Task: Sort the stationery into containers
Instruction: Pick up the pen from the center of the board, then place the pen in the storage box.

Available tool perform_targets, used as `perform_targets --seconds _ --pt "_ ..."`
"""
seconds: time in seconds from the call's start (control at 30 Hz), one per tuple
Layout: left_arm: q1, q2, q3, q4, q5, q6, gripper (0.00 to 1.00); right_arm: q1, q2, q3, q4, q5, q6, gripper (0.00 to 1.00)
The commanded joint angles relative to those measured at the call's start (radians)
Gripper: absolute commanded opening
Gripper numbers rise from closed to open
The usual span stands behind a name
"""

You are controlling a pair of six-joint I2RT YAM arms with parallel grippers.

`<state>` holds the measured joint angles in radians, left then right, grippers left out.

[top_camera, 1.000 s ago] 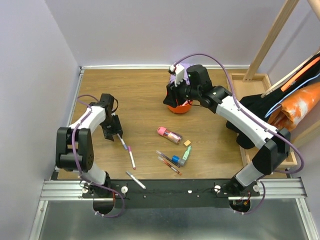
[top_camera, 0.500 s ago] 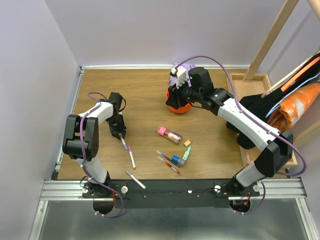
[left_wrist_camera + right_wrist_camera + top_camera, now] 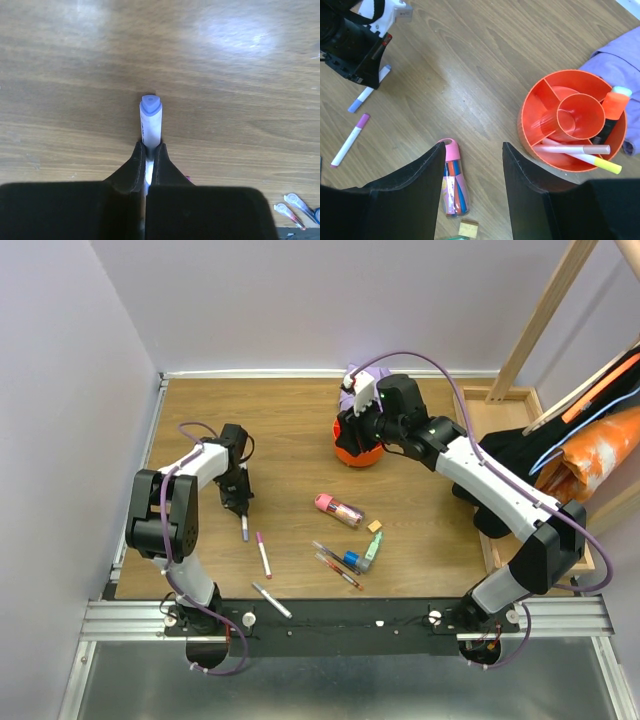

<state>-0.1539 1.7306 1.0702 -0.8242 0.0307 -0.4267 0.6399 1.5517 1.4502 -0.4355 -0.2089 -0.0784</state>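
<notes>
My left gripper is shut on a white pen with a lilac cap, low over the table at the left. My right gripper hangs open and holds nothing, above the table beside the orange divided cup. The cup holds an orange highlighter, a white pen and a yellow-tipped pen. On the table lie a pink-capped tube, a tan eraser, a mint highlighter, a red pen, a dark blue pen and a pink-capped white pen.
A grey-white pen lies near the front rail. Lilac cloth sits behind the cup. A wooden tray with a black bag and orange fabric lines the right side.
My left gripper has shut on the lilac-capped pen and turned it slightly away from the pink-capped pen. The right gripper shifted slightly to the right over the cup.
</notes>
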Motion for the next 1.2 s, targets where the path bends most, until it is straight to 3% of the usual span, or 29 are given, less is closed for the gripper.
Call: perform_targets --seconds 0.0,0.27,0.47,0.6,0.83,1.17 --pt "-0.009 -0.017 0.098 0.017 0.069 0.052 0.00 -0.017 -0.042 -0.033 0.007 0.048 -0.050 0.57" --pt "-0.111 -0.022 0.410 0.040 0.282 0.114 0.00 -0.207 -0.108 -0.048 0.009 0.112 0.144 0.57" --pt "-0.260 0.079 0.703 0.235 0.419 0.198 0.00 -0.298 -0.104 -0.017 0.007 0.190 0.143 0.57" --pt "-0.383 0.164 0.862 0.361 0.414 0.301 0.00 -0.328 -0.113 -0.027 0.020 0.230 0.141 0.58" --pt "-0.470 0.314 0.941 0.496 0.364 0.381 0.00 -0.350 -0.148 -0.059 0.012 0.240 0.124 0.58" --pt "-0.496 0.415 0.889 0.611 0.301 0.422 0.00 -0.368 -0.157 -0.091 0.007 0.230 0.115 0.58"
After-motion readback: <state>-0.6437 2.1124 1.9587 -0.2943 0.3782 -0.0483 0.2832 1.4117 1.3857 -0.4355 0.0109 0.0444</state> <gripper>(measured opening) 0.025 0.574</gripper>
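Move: The white-and-blue pen is already pinched in my left hand, down at the board. The orange container it goes to stands about 18 cm ahead and 32 cm to the right, its middle some 3 cm higher. The pencil bottle lies roughly 27 cm to the right and 1 cm back, the purple cloth about 35 cm ahead and 36 cm to the right. From my right hand the container is about 5 cm ahead, 5 cm to the right and 20 cm below. I keep the pen pinched and carry it off the board with my left hand, up and rightward in an arc, about 35 cm right and 17 cm forward, cresting near 28 cm and then sinking some 8 cm towards the container, while the wrist turns clockwise and swings the fingers out forward and right. My empty right hand, fingers still open, clears away about 18 cm right and a little forward, turning clockwise. ##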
